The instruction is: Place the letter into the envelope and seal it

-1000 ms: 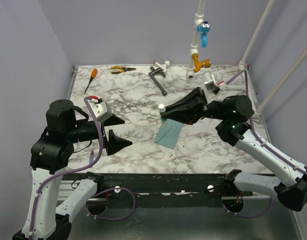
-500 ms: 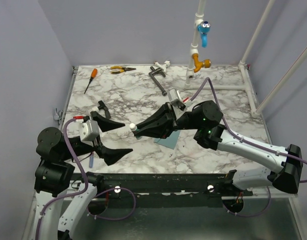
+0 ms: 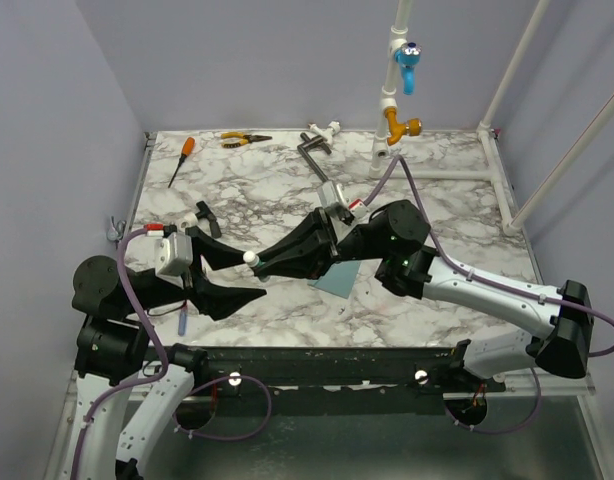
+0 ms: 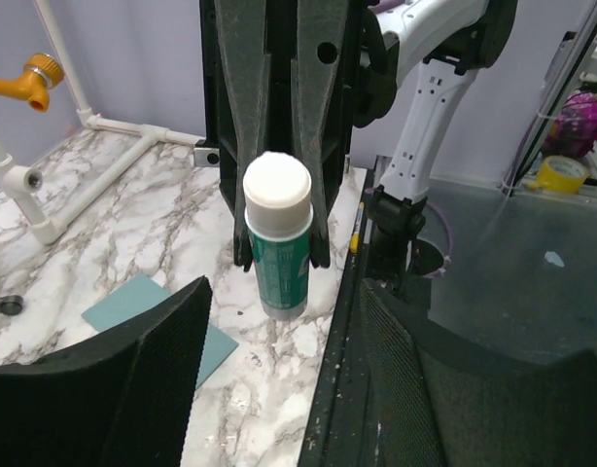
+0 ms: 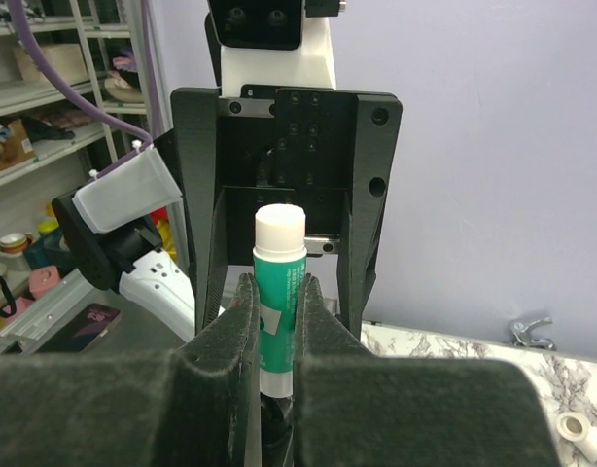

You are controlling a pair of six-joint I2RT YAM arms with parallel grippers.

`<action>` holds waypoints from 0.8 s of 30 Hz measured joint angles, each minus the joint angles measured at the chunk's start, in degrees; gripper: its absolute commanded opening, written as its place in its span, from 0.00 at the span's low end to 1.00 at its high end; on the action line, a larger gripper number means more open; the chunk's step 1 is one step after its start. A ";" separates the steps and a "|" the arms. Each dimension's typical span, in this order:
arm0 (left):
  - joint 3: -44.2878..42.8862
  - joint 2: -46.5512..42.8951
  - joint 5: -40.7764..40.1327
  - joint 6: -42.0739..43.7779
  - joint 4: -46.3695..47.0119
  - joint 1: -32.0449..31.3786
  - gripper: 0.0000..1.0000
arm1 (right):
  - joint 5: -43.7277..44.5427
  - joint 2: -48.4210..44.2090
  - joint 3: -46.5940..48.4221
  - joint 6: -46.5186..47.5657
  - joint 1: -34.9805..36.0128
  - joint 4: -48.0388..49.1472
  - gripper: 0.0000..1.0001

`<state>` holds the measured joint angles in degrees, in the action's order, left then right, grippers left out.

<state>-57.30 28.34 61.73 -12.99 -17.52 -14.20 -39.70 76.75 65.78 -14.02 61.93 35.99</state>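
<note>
The teal-blue envelope lies flat on the marble table, partly under my right arm; in the left wrist view the envelope shows at lower left. The letter is out of view. My right gripper is shut on a green glue stick with a white cap and holds it out toward the left arm. My left gripper is open, its fingers standing either side of the stick's lower end without touching it. In the left wrist view the glue stick hangs just ahead of my left gripper.
At the back of the table lie an orange-handled screwdriver, yellow pliers and a black crank handle. A white pipe frame with a blue valve and an orange tap stands back right. A small black part lies near the left arm.
My right arm has swung left from over the envelope, carrying the glue stick to the left gripper. The left arm has risen slightly and turned to face it, its jaws narrowing.
</note>
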 measured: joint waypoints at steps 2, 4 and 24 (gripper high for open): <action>0.07 0.20 0.02 -0.79 0.87 -0.20 0.56 | 0.00 0.61 0.57 0.07 0.39 -0.02 0.01; 0.09 0.33 0.02 -1.53 1.55 -0.31 0.57 | 0.00 1.27 1.01 0.20 0.85 0.00 0.01; 1.29 0.39 0.87 -3.67 4.42 -0.96 0.00 | 0.28 2.47 1.20 -0.96 1.44 1.68 0.01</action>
<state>-56.01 28.73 62.61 -16.67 -13.10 -15.16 -39.42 79.22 66.98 -14.98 63.37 37.67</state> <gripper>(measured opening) 0.343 0.090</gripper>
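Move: The glue stick, upright in the right hand's fingers, lies about 3 cm to the left hand's right, level with it in reach and height, just between its open fingertips. From the left hand the envelope lies some 20 cm ahead, 14 cm right and 40 cm below; the hammer about 30 cm ahead, 17 cm left and equally low. For the right hand, the left gripper's fingers wait about 3 cm to its left, level. Left fingers close around the glue stick as the right hand, keeping its grip, carries it about 1 cm left. ##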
